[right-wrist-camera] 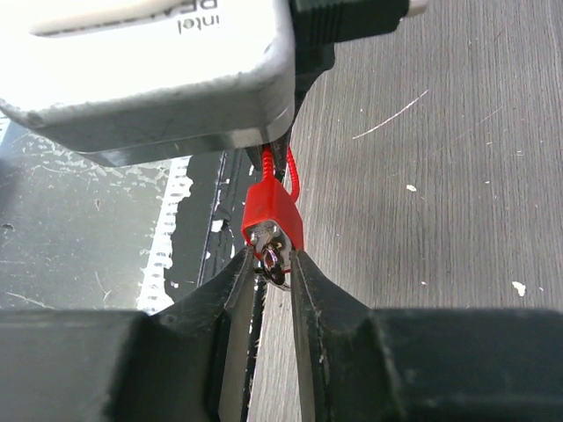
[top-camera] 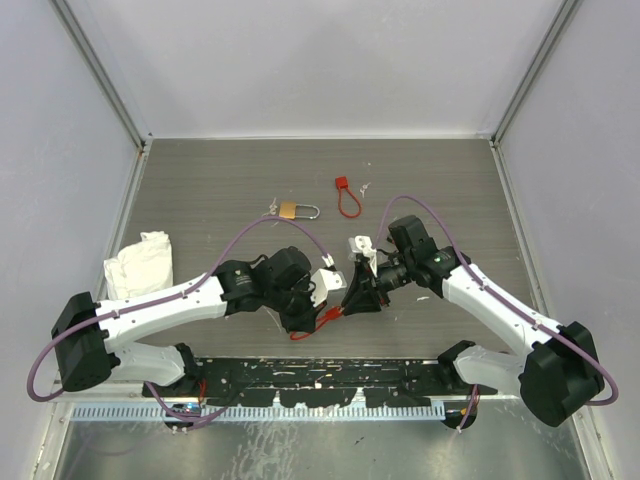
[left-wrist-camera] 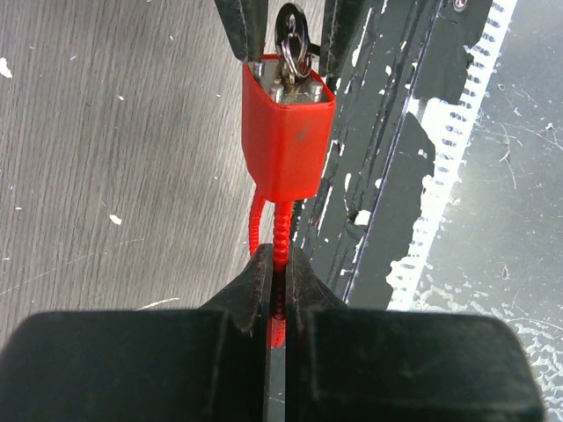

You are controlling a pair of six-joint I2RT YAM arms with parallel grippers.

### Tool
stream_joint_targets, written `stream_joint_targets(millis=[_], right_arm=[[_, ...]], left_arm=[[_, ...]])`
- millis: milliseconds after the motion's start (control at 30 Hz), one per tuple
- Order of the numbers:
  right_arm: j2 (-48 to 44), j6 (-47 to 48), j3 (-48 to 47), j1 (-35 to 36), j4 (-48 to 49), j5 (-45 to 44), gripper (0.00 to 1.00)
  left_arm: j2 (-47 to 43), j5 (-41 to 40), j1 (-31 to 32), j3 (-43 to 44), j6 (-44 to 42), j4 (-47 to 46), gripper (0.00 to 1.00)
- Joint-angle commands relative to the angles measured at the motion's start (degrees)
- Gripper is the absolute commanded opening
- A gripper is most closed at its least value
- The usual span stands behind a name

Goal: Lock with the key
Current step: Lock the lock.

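Observation:
A small red padlock (left-wrist-camera: 288, 145) with a ribbed red cable shackle (left-wrist-camera: 280, 236) hangs in the air between my two arms, over the table's near edge. My left gripper (left-wrist-camera: 278, 264) is shut on the cable just below the lock body. The key (left-wrist-camera: 292, 35), a dark head on a small ring, sticks out of the lock's silver end. In the right wrist view the key (right-wrist-camera: 273, 259) lies between the fingers of my right gripper (right-wrist-camera: 268, 264). These fingers flank it closely, with a thin gap on each side. From above, the lock (top-camera: 335, 313) shows between both grippers.
A brass padlock (top-camera: 288, 210) and a second red cable lock (top-camera: 346, 198) lie further back on the grey table. A crumpled white cloth (top-camera: 140, 265) sits at the left. A black strip with chipped paint (top-camera: 320, 380) runs along the near edge.

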State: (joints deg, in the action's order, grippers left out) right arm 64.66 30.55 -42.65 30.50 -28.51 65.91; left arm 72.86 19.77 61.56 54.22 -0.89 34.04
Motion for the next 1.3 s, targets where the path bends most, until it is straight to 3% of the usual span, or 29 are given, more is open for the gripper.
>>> stream_joint_targets(millis=[0, 133, 267, 433, 567, 767, 967, 1100, 1267], right_arm=[[0.1, 2.2, -2.0, -0.3, 0.0, 1.0, 0.28], [-0.1, 6.1, -2.0, -0.3, -2.3, 1.1, 0.20], [0.1, 10.9, -3.2, -0.3, -5.5, 1.2, 0.02], [-0.5, 11.8, -4.9, -0.3, -6.7, -0.6, 0.01], [-0.6, 19.8, -8.0, -0.2, -13.4, -2.2, 0.01], [-3.7, 48.9, -9.7, 1.9, -28.7, -6.1, 0.01], [-5.2, 42.9, -9.0, 2.9, -24.3, -8.3, 0.01], [0.5, 24.7, -11.8, 2.3, -21.4, -7.4, 0.01], [11.8, 22.3, -14.8, -0.8, -30.3, 2.0, 0.01]], left_arm=[[-1.6, 1.7, 0.3, 2.2, 0.1, -2.5, 0.00], [-1.9, 2.2, 0.3, 2.3, -0.1, -2.6, 0.00], [-2.4, 2.7, 0.4, 2.0, -0.2, -2.8, 0.00], [-2.2, 3.4, 0.3, 1.8, -0.3, -2.2, 0.00], [-2.3, 4.8, 0.2, 1.2, -0.5, -2.3, 0.00], [-2.0, 16.9, -3.2, -0.9, 2.0, -5.7, 0.00], [-1.2, 27.3, -7.2, -3.1, 4.5, -8.6, 0.00], [-1.6, 17.8, -7.5, -3.1, 2.7, -5.6, 0.00], [-6.4, -7.0, -1.8, -4.3, -1.0, -5.5, 0.00]])
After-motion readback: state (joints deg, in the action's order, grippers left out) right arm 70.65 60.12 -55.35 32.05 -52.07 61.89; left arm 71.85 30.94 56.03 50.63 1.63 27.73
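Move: The key with its ring, standing in the red lock's end, sits at the right hand's open fingertips, about 1 cm to its left and level with it. The lock body is some 3 cm left and 1 cm back of that hand, 1 cm lower; the red cable lies about 7 cm left, 3 cm back and 4 cm lower. From the left hand, already pinching the cable, the key is roughly 6 cm right, 3 cm ahead, 3 cm up. Right fingers pinch the key, roll about 30 degrees, then halfway back, as both hands rise 2 cm and sink. ##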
